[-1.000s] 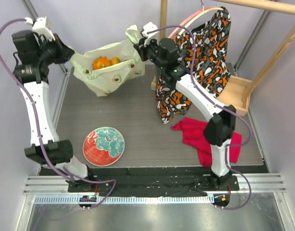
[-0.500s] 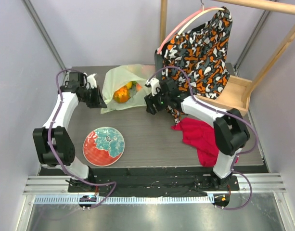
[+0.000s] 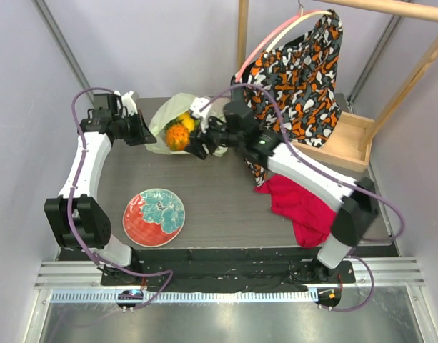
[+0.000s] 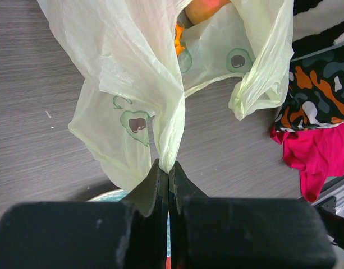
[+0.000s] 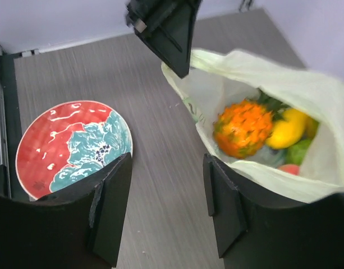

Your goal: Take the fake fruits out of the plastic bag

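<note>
The plastic bag (image 3: 161, 118) lies at the back of the table, pale yellow-green, its mouth facing the front. My left gripper (image 3: 142, 133) is shut on a fold of the plastic bag (image 4: 132, 67), pinched at the left gripper's tips (image 4: 168, 167). Inside the bag the right wrist view shows fake fruits: an orange pineapple (image 5: 243, 128), a yellow mango (image 5: 287, 129), a green fruit (image 5: 299, 151) and a pink-red piece (image 5: 289, 168). My right gripper (image 5: 169, 190) stands open just in front of the bag's mouth, holding nothing. From above, that right gripper (image 3: 199, 148) is beside the pineapple (image 3: 177, 136).
A red-and-teal plate (image 3: 154, 216) sits at the front left. At the right front lies a red cloth (image 3: 304, 207). An orange-black-white garment (image 3: 297, 78) hangs from a wooden rack (image 3: 351, 139) at the back right, close behind my right arm.
Both arms came down from holding the bag up high; the bag now rests on the table. My right gripper let go, opened and moved to the bag's mouth. My left keeps its grip.
</note>
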You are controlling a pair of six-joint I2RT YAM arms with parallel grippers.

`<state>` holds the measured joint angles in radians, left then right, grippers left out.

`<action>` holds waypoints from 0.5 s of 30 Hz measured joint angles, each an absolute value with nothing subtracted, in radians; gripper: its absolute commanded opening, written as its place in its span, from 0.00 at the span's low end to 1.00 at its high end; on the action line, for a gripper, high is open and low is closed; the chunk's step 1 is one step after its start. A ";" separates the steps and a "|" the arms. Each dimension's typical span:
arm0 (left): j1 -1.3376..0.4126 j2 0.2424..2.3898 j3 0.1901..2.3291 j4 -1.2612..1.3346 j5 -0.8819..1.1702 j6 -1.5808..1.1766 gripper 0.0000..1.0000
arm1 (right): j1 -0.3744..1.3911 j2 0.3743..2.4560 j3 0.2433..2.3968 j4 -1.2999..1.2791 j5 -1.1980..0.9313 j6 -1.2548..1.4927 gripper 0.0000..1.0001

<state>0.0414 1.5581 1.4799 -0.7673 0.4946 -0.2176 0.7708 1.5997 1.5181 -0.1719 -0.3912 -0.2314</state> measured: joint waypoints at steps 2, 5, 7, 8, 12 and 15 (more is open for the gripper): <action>0.041 1.558 1.476 -0.767 0.495 -0.229 0.01 | 0.785 1.716 1.585 -0.171 -0.358 -0.196 0.63; 0.041 1.558 1.474 -0.770 0.495 -0.226 0.03 | 0.785 1.918 1.719 -0.170 -0.268 -0.131 0.73; 0.041 1.558 1.474 -0.776 0.498 -0.215 0.04 | 0.775 2.030 1.786 -0.175 -0.214 -0.097 0.78; 0.041 1.558 1.471 -0.779 0.499 -0.207 0.04 | 0.773 2.072 1.818 -0.184 -0.194 -0.086 0.80; 0.041 1.536 1.418 -0.780 0.508 -0.196 0.05 | 0.752 2.206 1.906 -0.184 -0.150 -0.015 1.00; 0.041 1.522 1.370 -0.784 0.526 -0.192 0.05 | 0.728 2.239 1.905 -0.148 -0.149 0.057 1.00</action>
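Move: The orange fruit lies in the open bag, roughly 16 cm ahead of the empty right gripper, 8 cm to its left and 24 cm below; the yellow fruit sits about 5 cm farther out than the orange one and 3 cm to its right. The plate is some 10 cm back of the right gripper, 15 cm to its left and 30 cm down. From the left gripper, shut on a bag handle, the orange fruit is about 9 cm ahead, 7 cm to the right and 16 cm below. Send the right gripper down some 17 cm and forward about 14, drifting left as well, into the bag's mouth towards the orange fruit; tip its fingers down and turn it clockwise while opening it from partly open to wide, stopping short of the fruit. Keep the left gripper pinched on the bag handle, easing it slightly down and back late in the move. ##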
